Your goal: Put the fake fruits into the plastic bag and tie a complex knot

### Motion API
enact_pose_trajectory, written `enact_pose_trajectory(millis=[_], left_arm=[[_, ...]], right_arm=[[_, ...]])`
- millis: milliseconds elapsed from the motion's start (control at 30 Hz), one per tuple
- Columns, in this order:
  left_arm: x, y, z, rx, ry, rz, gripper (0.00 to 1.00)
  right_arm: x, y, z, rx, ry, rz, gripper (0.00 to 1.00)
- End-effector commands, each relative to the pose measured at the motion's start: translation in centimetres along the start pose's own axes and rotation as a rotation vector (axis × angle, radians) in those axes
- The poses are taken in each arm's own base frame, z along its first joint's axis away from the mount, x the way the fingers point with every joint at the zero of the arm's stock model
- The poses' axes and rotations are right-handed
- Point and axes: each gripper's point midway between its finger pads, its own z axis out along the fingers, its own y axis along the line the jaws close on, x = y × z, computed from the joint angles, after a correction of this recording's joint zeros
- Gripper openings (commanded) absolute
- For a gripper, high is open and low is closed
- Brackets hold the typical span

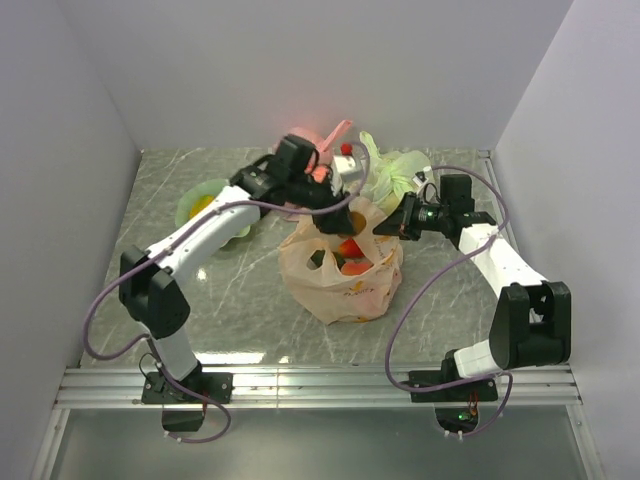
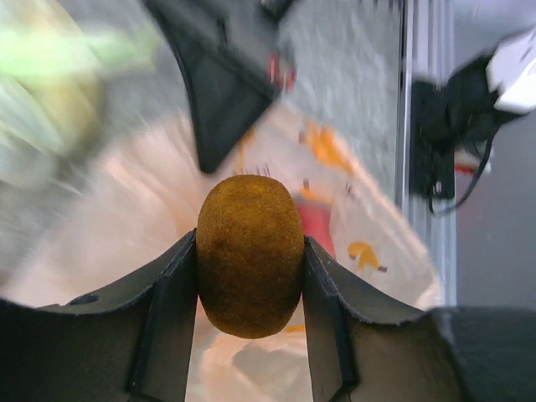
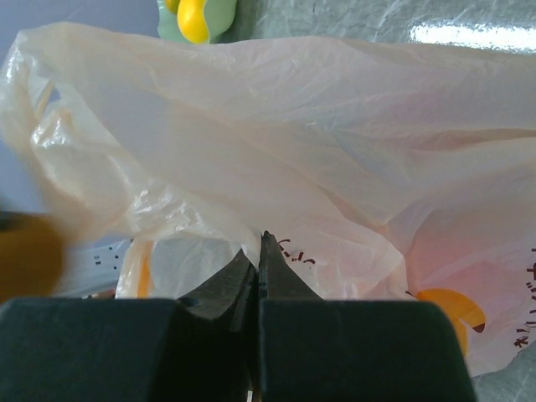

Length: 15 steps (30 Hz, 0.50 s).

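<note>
The pale orange plastic bag [image 1: 345, 285] stands mid-table with its mouth held open. Red and orange fake fruits [image 1: 350, 250] lie inside it. My left gripper [image 1: 335, 200] hovers over the bag mouth, shut on a brown fuzzy kiwi-like fruit [image 2: 249, 251]. In the left wrist view the bag [image 2: 368, 226] lies below that fruit, with a red fruit [image 2: 318, 224] inside. My right gripper [image 1: 388, 228] is shut on the bag's right rim. In the right wrist view its closed tips [image 3: 260, 244] pinch the thin plastic [image 3: 293, 126]. No knot shows on this bag.
A pale green scalloped dish [image 1: 205, 205] at the back left holds a yellow fruit [image 3: 194, 18]. A pink-red tied bag [image 1: 318, 140] and a light green tied bag [image 1: 395, 172] sit at the back behind the arms. White walls close in both sides.
</note>
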Motion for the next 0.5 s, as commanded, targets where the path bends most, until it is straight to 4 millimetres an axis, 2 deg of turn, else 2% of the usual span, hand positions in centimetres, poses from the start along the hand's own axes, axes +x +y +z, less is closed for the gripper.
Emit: enact_pose_trajectory(millis=[0, 67, 100, 133, 167, 200, 233, 300, 333, 367, 433, 467], left_arm=[[2.7, -1.6, 2.4, 0.026, 0.072, 0.014, 0.40], [4.5, -2.3, 3.5, 0.045, 0.123, 0.013, 0.41], [5.1, -2.7, 4.1, 0.042, 0.146, 0.020, 0.46], [5.7, -2.8, 4.3, 0.040, 0.163, 0.012, 0.52], [5.7, -3.0, 4.3, 0.041, 0.164, 0.007, 0.58], [5.6, -3.1, 4.0, 0.030, 0.163, -0.005, 0.70], [5.3, -3.1, 3.7, 0.017, 0.154, -0.007, 0.75], [3.5, -3.3, 1.9, -0.019, 0.109, 0.019, 0.84], [3.0, -3.4, 1.2, -0.035, 0.096, 0.029, 0.85], [1.4, -3.8, -0.4, -0.053, 0.049, 0.058, 0.86], [0.1, -3.7, -2.8, -0.101, 0.001, 0.085, 0.91], [0.1, -3.6, -3.5, -0.117, 0.003, 0.105, 0.91]], right_arm=[[-0.3, 1.3, -1.2, -0.044, -0.030, -0.029, 0.00], [0.0, 1.1, -1.2, -0.047, -0.022, -0.015, 0.00], [0.1, 1.1, -1.2, -0.051, -0.018, -0.011, 0.00], [0.2, 0.8, -1.1, -0.050, -0.015, -0.002, 0.00], [0.4, 0.8, -1.1, -0.051, -0.011, 0.004, 0.00], [0.5, 0.8, -1.2, -0.054, -0.009, 0.004, 0.00], [0.8, 0.6, -1.2, -0.052, -0.004, 0.006, 0.00], [1.1, 0.6, -1.4, -0.061, -0.002, 0.005, 0.00], [1.6, 0.3, -1.3, -0.060, 0.008, 0.012, 0.00], [1.9, 0.4, -1.4, -0.064, 0.007, 0.010, 0.00], [2.8, 0.2, -1.4, -0.082, 0.022, 0.018, 0.00], [3.1, 0.2, -1.4, -0.090, 0.027, 0.033, 0.00]])
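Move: The left hand, still holding the kiwi, is above the plastic bag: the bag's middle lies about 17 cm below it, some 3 cm back and 2 cm to its left. The right gripper, shut on the rim, is 5 cm to its right, 1 cm farther out and 11 cm lower, and the green tied bag is roughly 20 cm ahead and 9 cm to the right. From the right hand, the bag's middle is some 8 cm left, 3 cm back and 10 cm below. The left hand drops about 8 cm and draws back some 4 cm towards the bag's mouth, tilting roughly 10 degrees, then spreads its half-open fingers nearly wide to let go of the kiwi and starts back up, lifting around 4 cm and drifting left. Meanwhile the right gripper stays pinched on the rim and pulls it slightly back and down, about 2.5 cm in all. ##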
